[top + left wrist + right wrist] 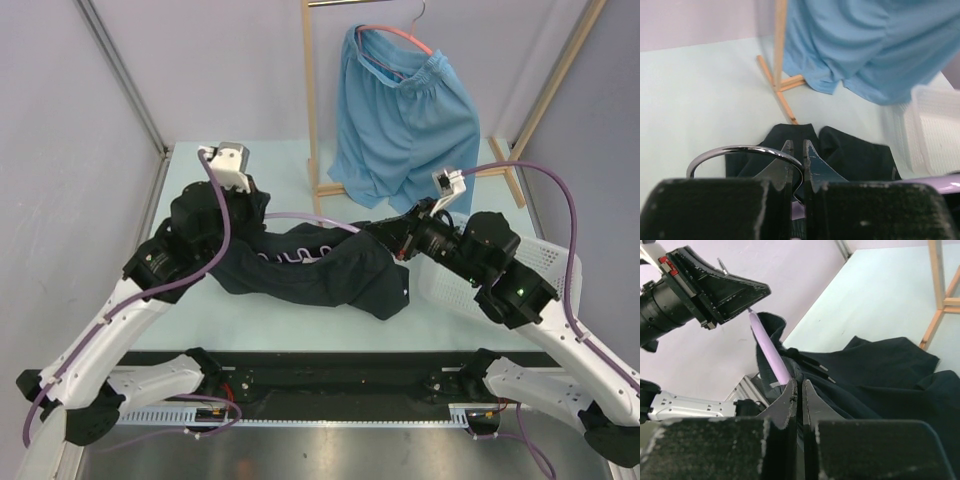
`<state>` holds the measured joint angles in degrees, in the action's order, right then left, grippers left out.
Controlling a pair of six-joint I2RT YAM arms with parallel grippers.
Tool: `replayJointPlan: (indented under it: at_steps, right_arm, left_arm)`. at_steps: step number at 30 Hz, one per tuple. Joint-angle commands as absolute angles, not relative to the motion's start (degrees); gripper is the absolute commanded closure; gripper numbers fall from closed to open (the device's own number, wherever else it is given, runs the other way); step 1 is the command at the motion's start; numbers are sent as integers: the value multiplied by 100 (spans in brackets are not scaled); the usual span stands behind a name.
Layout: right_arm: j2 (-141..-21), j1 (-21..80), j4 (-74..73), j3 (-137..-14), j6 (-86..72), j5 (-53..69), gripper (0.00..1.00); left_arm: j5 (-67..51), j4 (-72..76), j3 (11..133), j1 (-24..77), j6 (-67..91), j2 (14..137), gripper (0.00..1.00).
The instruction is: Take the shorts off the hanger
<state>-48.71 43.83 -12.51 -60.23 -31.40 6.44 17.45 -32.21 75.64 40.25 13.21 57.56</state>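
The black shorts (320, 268) hang stretched above the table between my grippers, still threaded on a lilac hanger (312, 218). My left gripper (248, 203) is shut on the hanger's metal hook (740, 150), seen between its fingertips in the left wrist view (799, 148). My right gripper (388, 240) is shut on the black shorts' waistband (812, 371), right beside the lilac hanger arm (769, 352). The light blue shorts (405, 125) hang on a pink hanger (395, 35) on the wooden rack at the back; they also show in the left wrist view (875, 45).
The wooden rack (311, 100) stands at the back of the table with its feet (777, 85) spread on the surface. A white mesh basket (548, 262) sits at the right, under my right arm. Grey walls enclose the table on the left and behind.
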Motion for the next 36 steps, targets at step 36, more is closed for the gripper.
replayJointPlan:
  at_steps: [36]
  right_arm:
    - [-5046, 3939, -263, -5625, -3270, 905, 100]
  left_arm:
    - [-459, -605, 6935, 3990, 4361, 3964, 100]
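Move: The left hand holds the hanger, and the black shorts still on it have their middle about 10 cm to its right, 6 cm back and 13 cm below. From the right hand, already pinching the waistband, that middle is about 8 cm left, level in reach and 13 cm below. The rack's near foot stands some 10 cm right of the left hand, 8 cm ahead and 36 cm below. The basket lies about 26 cm right of the right hand, level in reach and 33 cm below. Left hand pulls the hanger about 9 cm left, then lifts rightward; right hand tugs shorts right, then sinks. ##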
